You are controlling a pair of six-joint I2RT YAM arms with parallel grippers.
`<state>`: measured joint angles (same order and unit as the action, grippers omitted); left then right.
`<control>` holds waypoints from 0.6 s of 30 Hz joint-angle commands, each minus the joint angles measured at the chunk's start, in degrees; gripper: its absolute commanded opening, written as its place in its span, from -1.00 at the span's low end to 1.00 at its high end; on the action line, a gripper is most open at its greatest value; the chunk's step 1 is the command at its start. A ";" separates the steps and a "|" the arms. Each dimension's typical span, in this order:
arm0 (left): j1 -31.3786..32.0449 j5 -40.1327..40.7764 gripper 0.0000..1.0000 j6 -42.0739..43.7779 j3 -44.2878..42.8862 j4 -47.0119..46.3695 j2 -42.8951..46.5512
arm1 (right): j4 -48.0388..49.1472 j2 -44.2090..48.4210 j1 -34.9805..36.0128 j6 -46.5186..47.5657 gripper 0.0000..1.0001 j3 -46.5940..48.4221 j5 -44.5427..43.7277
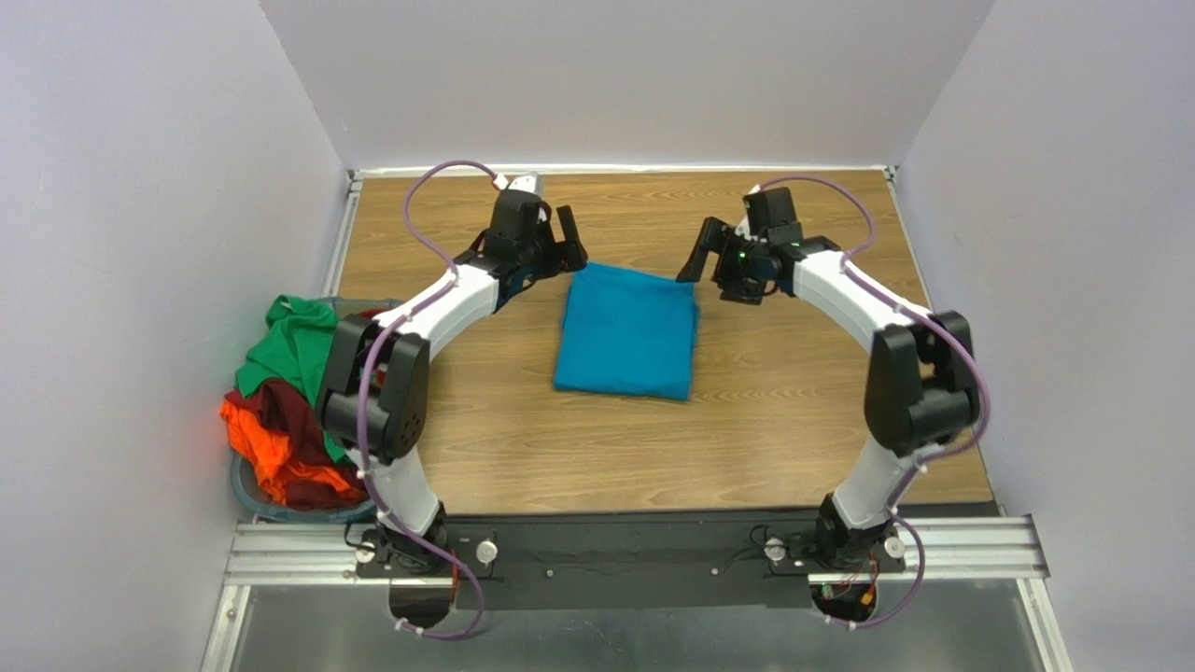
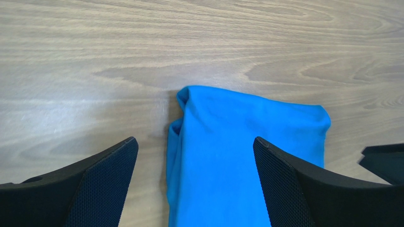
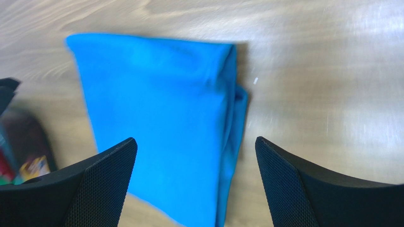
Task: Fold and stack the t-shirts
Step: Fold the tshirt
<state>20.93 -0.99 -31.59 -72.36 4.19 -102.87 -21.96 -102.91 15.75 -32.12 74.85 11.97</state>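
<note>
A teal-blue t-shirt (image 1: 627,333) lies folded into a neat rectangle in the middle of the wooden table. My left gripper (image 1: 564,241) hovers open just off its far left corner; in the left wrist view the folded cloth (image 2: 237,151) lies below the spread jaws, untouched. My right gripper (image 1: 709,252) is open above the far right corner, and the right wrist view shows the shirt (image 3: 161,118) flat beneath it. Green (image 1: 288,343), dark red (image 1: 298,413) and bright orange (image 1: 274,455) t-shirts are heaped in the basket at the left.
The grey-blue round basket (image 1: 253,493) stands at the table's left edge beside the left arm's elbow. Grey walls close in the table on the left, back and right. A metal rail (image 1: 631,549) carrying the arm bases runs along the near edge.
</note>
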 commanded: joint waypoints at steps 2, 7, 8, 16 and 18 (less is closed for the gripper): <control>3.06 1.26 0.97 -1.71 7.13 -0.32 8.90 | 0.77 9.30 0.77 -0.66 1.00 -7.59 2.18; 5.35 3.27 0.97 -4.26 18.88 -0.32 21.90 | 3.06 14.31 1.65 -3.12 1.00 -14.72 2.89; 5.35 3.63 0.97 -4.70 20.75 -0.32 24.36 | 3.41 14.58 1.65 -3.21 1.00 -15.69 2.89; 5.35 10.40 0.97 -8.57 33.15 7.59 46.43 | 7.89 13.27 2.18 -3.39 1.00 -18.77 5.09; 5.35 12.15 0.97 -10.06 34.82 9.96 48.47 | 8.50 11.43 2.18 -3.39 1.00 -18.51 5.26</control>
<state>26.41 5.72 -38.68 -40.32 8.62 -57.17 -16.99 -89.12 17.37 -35.00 56.69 15.70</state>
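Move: The folded blue t-shirt's middle lies about 10 cm to the right of my left hand and 6 cm back, some 7 cm below. From that hand the shirt's far left corner is roughly 4 cm ahead and 2 cm right, and the laundry basket about 37 cm to the left and 17 cm back. From my right hand the shirt's middle is some 12 cm to the left, 5 cm back and 6 cm below. With both grippers already wide open and clear of the cloth, I draw my left hand back about 16 cm away from the shirt, rising some 6 cm and drifting left late on, its fingers tipping up slightly. My right hand stays by the shirt: it backs some 7 cm along the right edge, lifting a little and then sinking to about its starting height, still open. ##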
